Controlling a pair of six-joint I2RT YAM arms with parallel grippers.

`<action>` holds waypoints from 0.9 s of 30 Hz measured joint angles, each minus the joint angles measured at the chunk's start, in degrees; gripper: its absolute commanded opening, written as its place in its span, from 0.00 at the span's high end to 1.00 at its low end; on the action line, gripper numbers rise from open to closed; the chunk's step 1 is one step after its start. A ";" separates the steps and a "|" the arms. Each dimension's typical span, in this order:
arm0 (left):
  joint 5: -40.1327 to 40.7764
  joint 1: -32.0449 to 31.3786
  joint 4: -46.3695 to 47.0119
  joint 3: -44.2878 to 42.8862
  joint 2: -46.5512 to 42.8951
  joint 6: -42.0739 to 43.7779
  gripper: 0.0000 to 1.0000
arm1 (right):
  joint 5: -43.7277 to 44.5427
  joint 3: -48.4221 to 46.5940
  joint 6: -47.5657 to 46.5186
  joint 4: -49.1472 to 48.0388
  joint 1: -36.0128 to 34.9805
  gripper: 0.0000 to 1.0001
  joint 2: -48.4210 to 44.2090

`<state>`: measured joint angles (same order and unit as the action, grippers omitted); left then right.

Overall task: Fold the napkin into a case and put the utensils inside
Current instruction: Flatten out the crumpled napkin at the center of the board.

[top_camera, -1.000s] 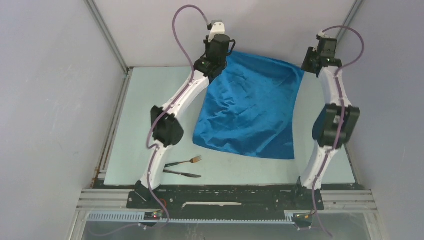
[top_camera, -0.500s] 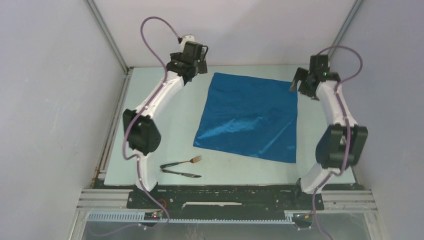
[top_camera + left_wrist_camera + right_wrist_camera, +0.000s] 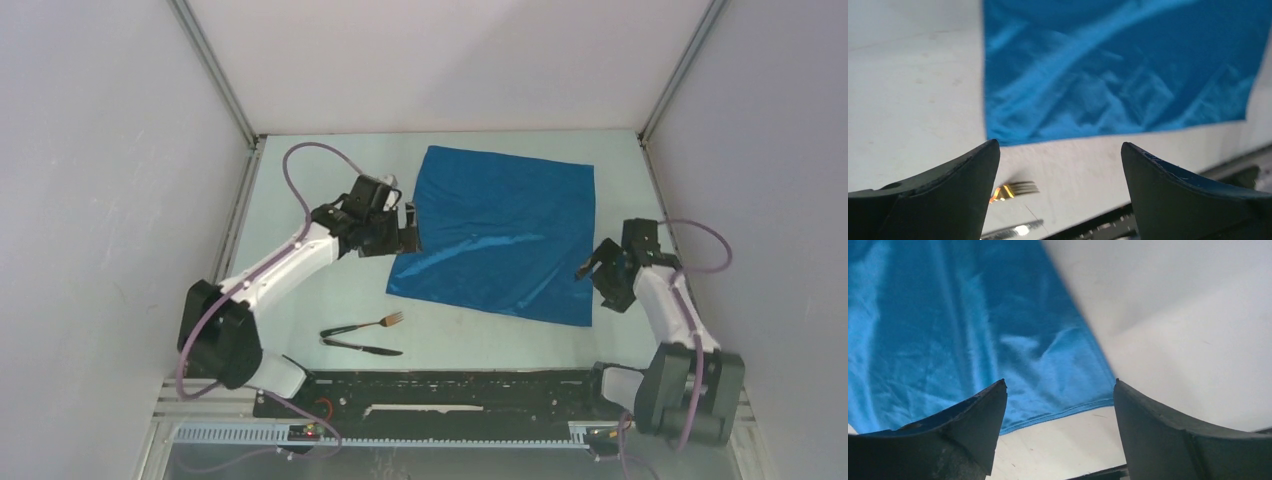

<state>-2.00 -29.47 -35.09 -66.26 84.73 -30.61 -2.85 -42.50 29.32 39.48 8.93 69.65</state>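
Note:
The bright blue napkin (image 3: 500,232) lies spread flat on the table, unfolded, and no case is in view. My left gripper (image 3: 407,228) hangs open at the napkin's left edge, near its front left corner, holding nothing. My right gripper (image 3: 592,262) is open just off the napkin's right edge, near the front right corner. The fork (image 3: 378,322) and the dark knife (image 3: 366,348) lie side by side in front of the napkin. The left wrist view shows the napkin (image 3: 1118,70), fork tines (image 3: 1015,190) and knife (image 3: 1013,231) past the open gripper (image 3: 1059,145). The right wrist view shows the napkin's hemmed corner (image 3: 973,330) between the open gripper (image 3: 1060,382).
Grey walls close in the pale table (image 3: 290,180) on the left, the back and the right. A black rail (image 3: 450,385) with the arm bases runs along the near edge, just in front of the utensils.
Both grippers let go of the napkin's far corners and opened. The napkin settled flat. Both arms drew back toward the near side, to the napkin's left and right edges.

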 measured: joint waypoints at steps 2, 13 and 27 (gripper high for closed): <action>-2.19 -2.16 0.04 1.09 -2.86 0.07 0.01 | 1.51 2.36 2.58 0.46 2.54 0.23 -4.96; -5.09 -3.78 0.61 -0.09 -10.71 3.87 0.00 | 6.62 4.11 7.30 1.20 2.32 0.43 -4.00; -9.09 0.26 0.39 0.13 -12.74 6.23 0.00 | 12.26 3.80 14.84 3.08 -3.06 0.52 7.78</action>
<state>-11.09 -29.21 -34.70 -66.13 71.99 -24.38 9.41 -38.70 44.16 42.57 5.87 77.43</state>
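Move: The napkin lies spread out. Its near right corner is about 7 cm back from the right hand, level with it sideways and some 6 cm below. The napkin's middle is roughly 12 cm ahead and 19 cm to the left, and the board's front edge runs about 9 cm nearer the base than that corner. From the left hand the same corner is some 34 cm to the right, 14 cm back and 13 cm below. The right hand edges slightly up and to its right, then sinks back and down to the napkin's near right corner, ending about 5 cm lower and 4 cm nearer the base, its fingers tipping steeper and turning some 15 degrees clockwise while they close from nearly wide to half open, one on either side of the napkin's right edge. The left hand stays wide open and lifts some 8 cm clear of the napkin, quickly at first with a small shift back and right, its fingers tilting a little outwards. ##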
